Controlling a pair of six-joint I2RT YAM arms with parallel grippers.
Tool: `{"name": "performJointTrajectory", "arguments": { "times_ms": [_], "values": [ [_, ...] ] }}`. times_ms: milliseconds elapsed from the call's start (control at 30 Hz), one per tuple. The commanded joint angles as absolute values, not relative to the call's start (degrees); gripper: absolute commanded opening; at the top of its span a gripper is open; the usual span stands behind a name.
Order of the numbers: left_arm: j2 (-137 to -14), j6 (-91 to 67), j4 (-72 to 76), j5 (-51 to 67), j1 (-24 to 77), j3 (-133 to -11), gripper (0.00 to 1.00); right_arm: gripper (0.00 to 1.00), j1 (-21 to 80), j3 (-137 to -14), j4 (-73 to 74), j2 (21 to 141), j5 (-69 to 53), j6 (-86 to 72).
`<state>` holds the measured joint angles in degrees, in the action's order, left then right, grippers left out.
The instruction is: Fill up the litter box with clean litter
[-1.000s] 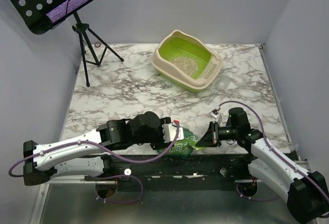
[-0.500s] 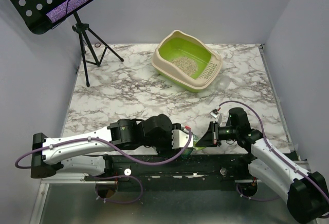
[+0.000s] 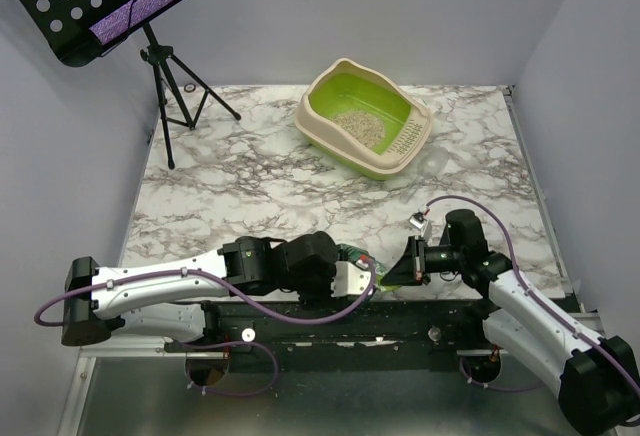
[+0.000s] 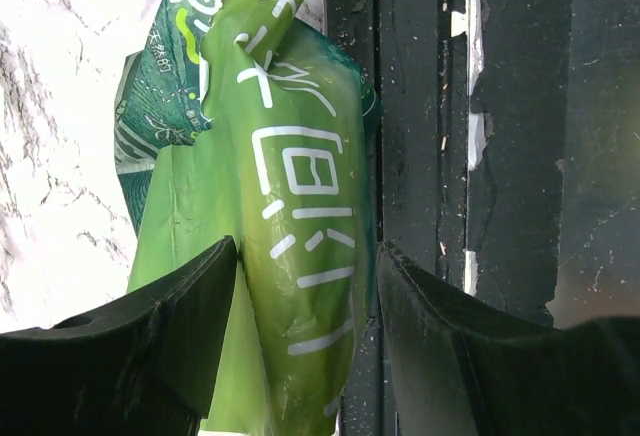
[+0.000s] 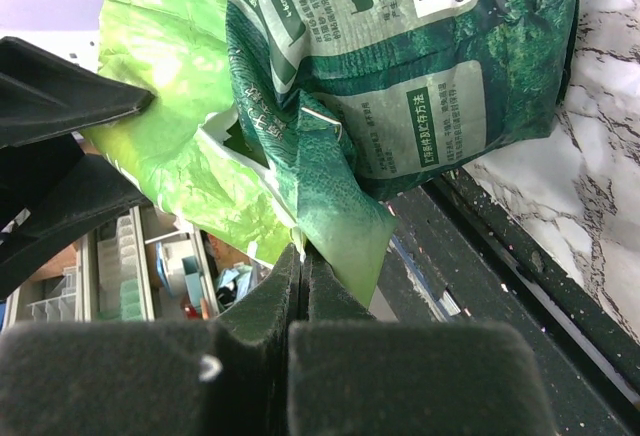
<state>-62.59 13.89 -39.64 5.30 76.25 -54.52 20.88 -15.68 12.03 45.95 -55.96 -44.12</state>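
Note:
The litter box (image 3: pixel 318 128), beige-rimmed and lime-green inside, stands at the back of the marble table with a small patch of clean litter (image 3: pixel 358 126) in its middle. The green litter bag (image 3: pixel 356 254) lies at the table's near edge, between my arms. My left gripper (image 3: pixel 360 276) is open, its fingers (image 4: pixel 170 326) either side of the bag (image 4: pixel 300 186), with a gap showing on the right side. My right gripper (image 5: pixel 301 256) is shut on a folded edge of the bag (image 5: pixel 400 76); in the top view it (image 3: pixel 397 268) sits just right of the bag.
A black music stand on a tripod (image 3: pixel 160 66) occupies the back left corner. A dark rail (image 3: pixel 400 321) runs along the near table edge under the bag. Bare marble table (image 3: pixel 260 176) lies between the bag and the litter box. Walls close both sides.
My left arm has shifted slightly toward the near edge, its gripper over the bag and covering most of it from above. The right arm and litter box have not moved.

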Motion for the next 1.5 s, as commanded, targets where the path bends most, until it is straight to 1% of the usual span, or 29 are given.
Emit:
{"name": "performJointTrajectory", "arguments": {
  "times_ms": [0,100,167,300,400,467,500,667,733,933,1067,1100,1133,1167,1200,1233,1267,1333,1400,1467],
  "values": [
    [-62.67,13.80,-38.50,4.31,76.73,-53.09,0.66,0.00,20.48,-15.21,12.92,45.26,-53.79,-43.95],
    [-62.84,13.80,-38.15,3.61,76.73,-53.09,0.66,0.01,20.48,-15.29,13.09,44.91,-53.70,-43.86],
    [-63.37,13.71,-37.79,3.60,76.64,-53.00,0.64,0.00,20.48,-15.29,13.18,44.91,-53.79,-43.86],
    [-64.34,13.80,-37.62,2.90,76.64,-52.56,0.48,0.00,20.48,-15.38,13.53,44.39,-53.88,-44.03],
    [-64.86,13.80,-38.14,2.55,76.64,-52.73,0.28,0.01,20.48,-15.64,13.62,43.95,-54.49,-44.12],
    [-65.74,13.45,-39.11,1.94,76.73,-53.43,0.08,0.00,20.48,-16.26,13.89,43.68,-54.93,-44.21],
    [-65.92,13.19,-39.37,1.50,76.64,-53.52,0.00,0.01,20.48,-16.69,14.15,43.51,-55.11,-44.12],
    [-62.77,12.39,-36.48,0.44,76.64,-50.46,0.00,0.00,20.48,-19.51,15.55,42.54,-54.15,-43.77],
    [-59.96,12.48,-34.81,-1.93,76.64,-48.17,0.00,0.00,20.48,-21.26,16.08,42.80,-53.70,-43.51],
    [-52.04,13.27,-30.86,-5.18,76.82,-43.60,0.00,0.00,19.34,-27.06,16.52,46.66,-51.33,-42.80],
    [-48.96,13.62,-28.57,-5.62,76.90,-41.05,0.00,0.01,17.14,-31.10,18.36,50.00,-47.73,-38.95],
    [-48.26,13.71,-28.13,-5.89,76.90,-40.44,0.00,0.06,16.53,-32.51,19.94,51.05,-46.33,-37.37],
    [-47.64,13.80,-27.78,-6.32,76.99,-39.99,0.00,0.14,16.18,-34.43,21.00,51.93,-45.10,-35.44],
    [-47.20,13.80,-27.69,-6.59,77.08,-39.82,0.00,0.26,16.17,-36.19,22.05,52.38,-43.26,-33.16],
    [-46.76,13.71,-27.51,-6.94,77.08,-39.64,0.00,0.36,16.17,-38.56,23.28,52.64,-41.76,-31.22],
    [-46.41,13.62,-27.42,-7.47,77.08,-39.46,0.00,0.50,16.17,-41.02,24.42,52.82,-39.83,-28.85],
    [-45.97,13.54,-27.25,-7.91,77.08,-39.29,0.00,0.59,16.17,-43.22,25.74,52.82,-37.73,-26.74],
    [-45.44,13.19,-26.90,-9.31,77.08,-38.94,0.00,0.67,16.17,-47.27,26.89,52.30,-34.12,-23.39],
    [-45.09,12.57,-26.72,-10.28,76.99,-38.76,0.00,0.68,16.26,-49.65,26.89,51.42,-33.14,-21.54],
    [-44.48,12.22,-26.46,-12.12,76.99,-38.59,0.00,0.68,17.31,-51.41,26.11,50.45,-34.62,-19.35]
  ]
}}
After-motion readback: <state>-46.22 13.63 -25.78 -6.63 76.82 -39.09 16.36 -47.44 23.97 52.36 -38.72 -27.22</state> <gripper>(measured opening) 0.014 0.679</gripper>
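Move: The litter bag's folded top edge runs between the left hand's open fingers, just below the hand point. The corner the right hand still pinches is roughly 8 cm to the right, 1 cm farther out and 3 cm lower. From the right hand, with that corner at its fingertips, the black clip lies about 9 cm ahead and 14 cm right, the scoop some 22 cm ahead and 8 cm right, and the litter box about 36 cm ahead and 4 cm left, all roughly 10 cm below. The left fingers shut on the bag's top fold after sinking about 1 cm, then keep the pinch while easing some 3 cm forward and 2 cm left, the wrist turning about 20 degrees. The right hand, still gripping the corner, rises and goes forward, then opens, lets go and speeds away from the bag towards the scoop, wrist turning: about 12 cm forward and 12 cm up in all. ##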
